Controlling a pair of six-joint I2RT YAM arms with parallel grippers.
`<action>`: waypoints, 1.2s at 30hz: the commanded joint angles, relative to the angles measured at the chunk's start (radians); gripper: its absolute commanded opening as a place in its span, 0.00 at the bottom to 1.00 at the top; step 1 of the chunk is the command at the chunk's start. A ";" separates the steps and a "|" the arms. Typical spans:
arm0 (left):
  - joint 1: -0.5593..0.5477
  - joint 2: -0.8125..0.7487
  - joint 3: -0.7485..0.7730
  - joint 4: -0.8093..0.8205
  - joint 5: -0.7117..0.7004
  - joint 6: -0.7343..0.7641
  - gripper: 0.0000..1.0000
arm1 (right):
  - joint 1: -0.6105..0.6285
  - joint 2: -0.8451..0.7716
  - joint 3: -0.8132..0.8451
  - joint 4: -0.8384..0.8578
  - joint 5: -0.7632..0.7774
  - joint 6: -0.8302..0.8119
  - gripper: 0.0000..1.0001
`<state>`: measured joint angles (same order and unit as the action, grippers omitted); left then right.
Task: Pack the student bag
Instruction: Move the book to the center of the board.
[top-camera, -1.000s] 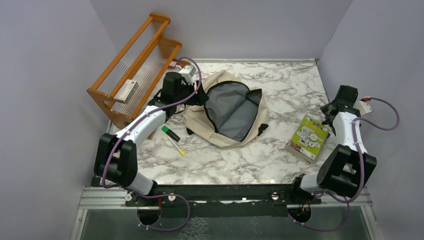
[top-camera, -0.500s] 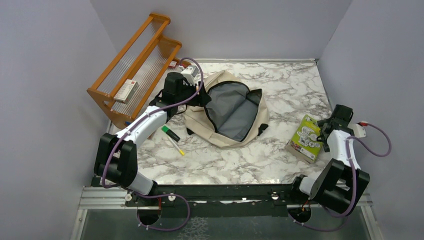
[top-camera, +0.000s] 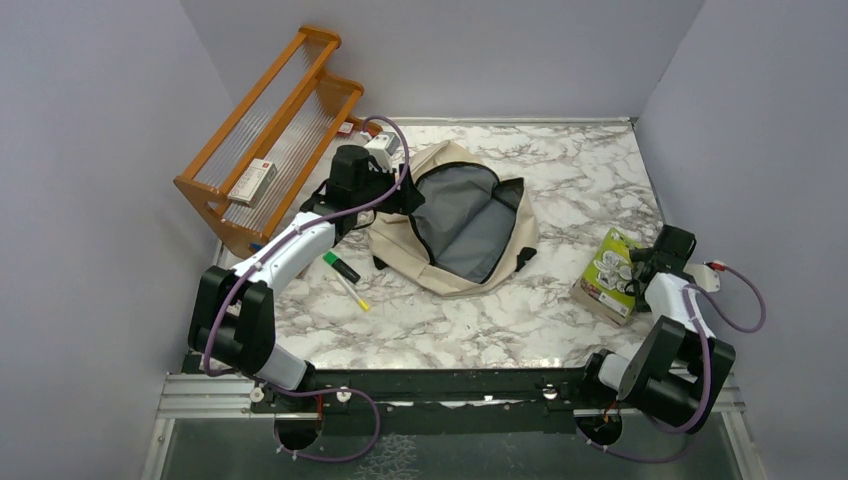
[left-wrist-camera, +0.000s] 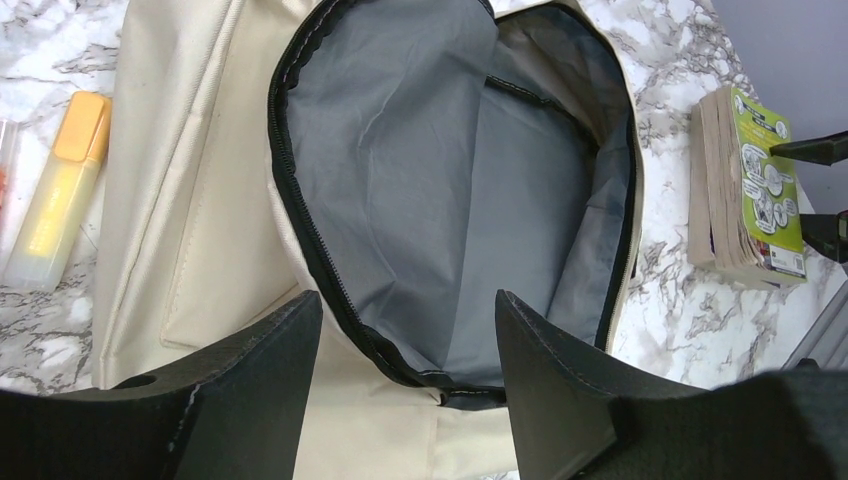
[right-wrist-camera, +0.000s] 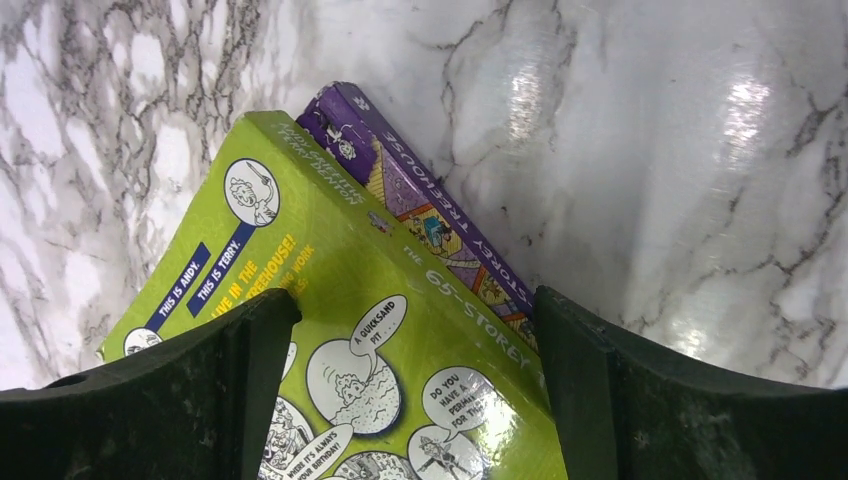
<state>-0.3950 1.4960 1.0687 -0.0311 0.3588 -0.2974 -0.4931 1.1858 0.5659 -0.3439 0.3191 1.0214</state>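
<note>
The student bag (top-camera: 455, 215), beige canvas with a black zipper, lies unzipped mid-table with its grey lining (left-wrist-camera: 430, 190) showing. My left gripper (top-camera: 405, 195) sits at the bag's left rim. In the left wrist view this gripper (left-wrist-camera: 408, 300) is open, its jaws either side of the zipper edge without pinching it. A green paperback (top-camera: 612, 272) on top of a purple one (right-wrist-camera: 430, 220) lies to the right of the bag. My right gripper (top-camera: 640, 262) hovers over the book's near right corner. In the right wrist view it (right-wrist-camera: 415, 300) stands open, with the green cover (right-wrist-camera: 340, 270) between its jaws.
A wooden rack (top-camera: 270, 130) holding a small box (top-camera: 250, 181) stands at the far left. A green marker (top-camera: 341, 267) and a thin pen (top-camera: 352, 291) lie left of the bag, beside a yellow highlighter (left-wrist-camera: 60, 190). Walls close in on both sides.
My right gripper has swung from the far right wall toward the near side and onto the green book's corner. The left gripper has stayed at the bag's rim.
</note>
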 joint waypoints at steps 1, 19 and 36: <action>-0.004 -0.022 -0.006 0.027 0.029 0.003 0.65 | -0.002 0.043 -0.062 0.087 -0.059 0.000 0.92; -0.005 -0.015 -0.001 0.013 0.028 0.022 0.64 | 0.022 0.208 -0.092 0.356 -0.564 -0.292 0.85; -0.289 0.159 0.228 0.050 -0.109 -0.137 0.59 | 0.177 0.203 -0.004 0.288 -0.524 -0.377 0.88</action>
<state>-0.5976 1.5829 1.2144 -0.0265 0.3378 -0.3176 -0.3237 1.4467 0.5728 0.1249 -0.3218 0.6357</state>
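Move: Just off the right hand's fingers, the stacked book has its middle about 5 cm to the left, 1 cm back and some 2 cm below; one finger is over the green cover, the other beside the spine. The bag's strap buckle is roughly 26 cm left and 4 cm forward, the open bag's middle 42 cm left and 12 cm forward. From the left hand the book lies about 45 cm right, 13 cm back and 17 cm lower. Sweeping in a curve, first forward, then ever more to the left, the right hand pushes the book along the table towards the bag, some 11 cm forward and 12 cm left, one open finger against the spine, the other over the cover. The wrist swings about 50 degrees counter-clockwise as the fingers tip up a little. Late on, the left hand sets off about 9 cm right above the bag, rising slightly. ##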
